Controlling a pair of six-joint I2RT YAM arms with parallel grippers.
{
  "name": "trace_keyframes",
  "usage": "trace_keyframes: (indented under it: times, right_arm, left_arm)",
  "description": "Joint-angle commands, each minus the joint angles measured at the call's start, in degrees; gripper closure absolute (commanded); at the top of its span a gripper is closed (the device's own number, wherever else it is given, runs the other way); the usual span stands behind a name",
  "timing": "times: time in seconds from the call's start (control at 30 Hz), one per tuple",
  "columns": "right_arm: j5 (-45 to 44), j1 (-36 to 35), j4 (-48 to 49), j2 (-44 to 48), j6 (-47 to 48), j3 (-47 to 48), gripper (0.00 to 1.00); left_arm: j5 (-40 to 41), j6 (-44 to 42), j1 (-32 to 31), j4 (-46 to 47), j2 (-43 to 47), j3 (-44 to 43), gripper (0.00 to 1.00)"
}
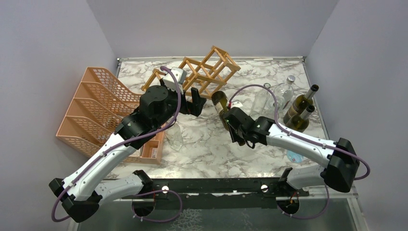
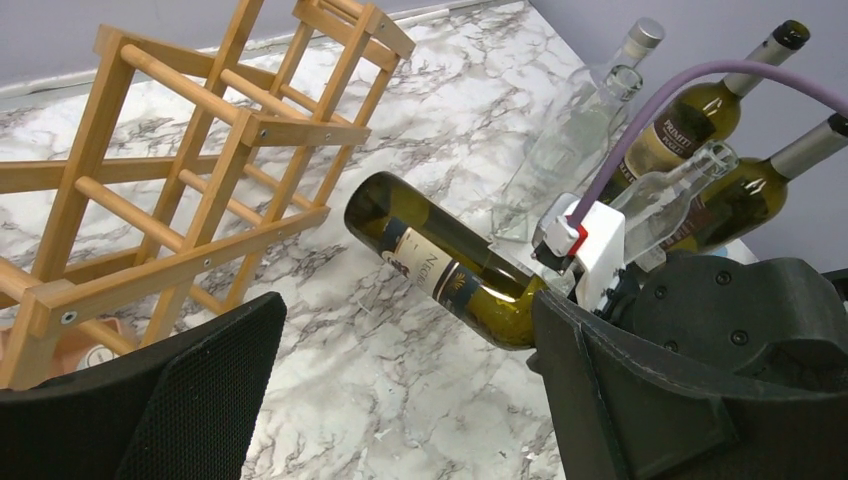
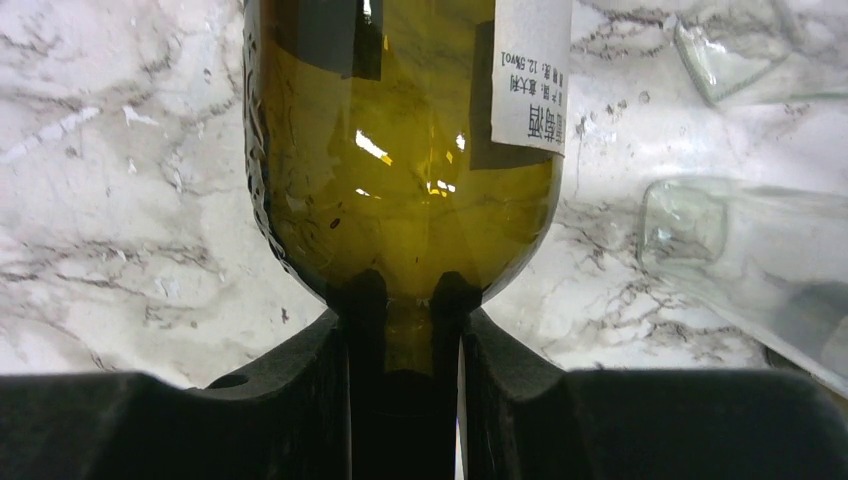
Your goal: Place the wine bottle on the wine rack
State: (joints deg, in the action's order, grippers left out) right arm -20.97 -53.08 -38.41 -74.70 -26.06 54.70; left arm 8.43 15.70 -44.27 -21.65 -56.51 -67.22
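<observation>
The wine bottle [image 1: 221, 104] is dark green with a label, and its base points toward the wine rack [image 1: 208, 72]. My right gripper [image 1: 236, 126] is shut on its neck. In the right wrist view the neck sits between the black fingers of the right gripper [image 3: 405, 335], with the wine bottle's shoulder [image 3: 400, 150] just beyond them. The light wooden wine rack [image 2: 200, 170] stands tilted at the back of the table. My left gripper [image 1: 192, 103] is open, just left of the bottle's base and in front of the rack. Only the marble top lies between the wide-apart fingers of the left gripper [image 2: 400, 400]. The wine bottle [image 2: 440, 265] lies beyond them.
A salmon-pink mesh organizer [image 1: 96, 110] fills the left side of the table. At the right stand clear glass bottles [image 1: 272, 96] and two green wine bottles [image 1: 300, 108]. The clear glass bottles [image 3: 740, 250] lie close beside the held bottle. Grey walls close in the table.
</observation>
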Motion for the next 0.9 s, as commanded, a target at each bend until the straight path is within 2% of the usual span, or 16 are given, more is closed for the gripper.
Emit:
trace_keyframes:
  times: [0.0, 0.17, 0.53, 0.87]
  right_arm:
    - [-3.29, 0.71, 9.9, -1.6, 0.43, 5.3, 0.99]
    - [-1.6, 1.95, 12.44, -3.42, 1.43, 5.67, 0.99]
    - [5.92, 6.19, 20.78, -6.64, 5.96, 4.9, 0.99]
    - [13.31, 8.55, 36.34, -9.44, 14.99, 1.76, 0.99]
  left_arm:
    - [4.07, -0.2, -0.11, -2.28, -0.18, -2.7, 0.01]
    - [6.92, 0.29, -0.03, -2.97, 0.43, -2.9, 0.01]
    - [5.66, 0.68, -0.03, -3.04, 1.08, -2.36, 0.01]
    - [4.85, 0.91, -0.03, -3.11, 1.06, -2.96, 0.01]
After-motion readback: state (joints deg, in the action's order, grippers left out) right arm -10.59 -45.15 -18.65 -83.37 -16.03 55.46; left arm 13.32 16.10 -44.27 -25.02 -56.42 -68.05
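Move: The right hand, low over the table, still holds the wine bottle by its neck, base forward. The middle of the wine rack's right part lies about 30 cm ahead of this hand and 10 cm to its left, roughly level with it; the nearest clear bottle stands some 18 cm ahead and 12 cm to the right, the capped clear bottle about 21 cm ahead and 22 cm right. From the raised left hand, that rack part is some 25 cm ahead, 6 cm right and 24 cm below. The right hand keeps its pinch on the neck and drives the bottle base-first, forward and to the left by about 7.5 cm, almost level, into the near side of the rack's right part. Its wrist rolls and swings gently on the way, some 10 degrees in all with its left side rising, and the bottle's base end comes to push on the wooden frame. ##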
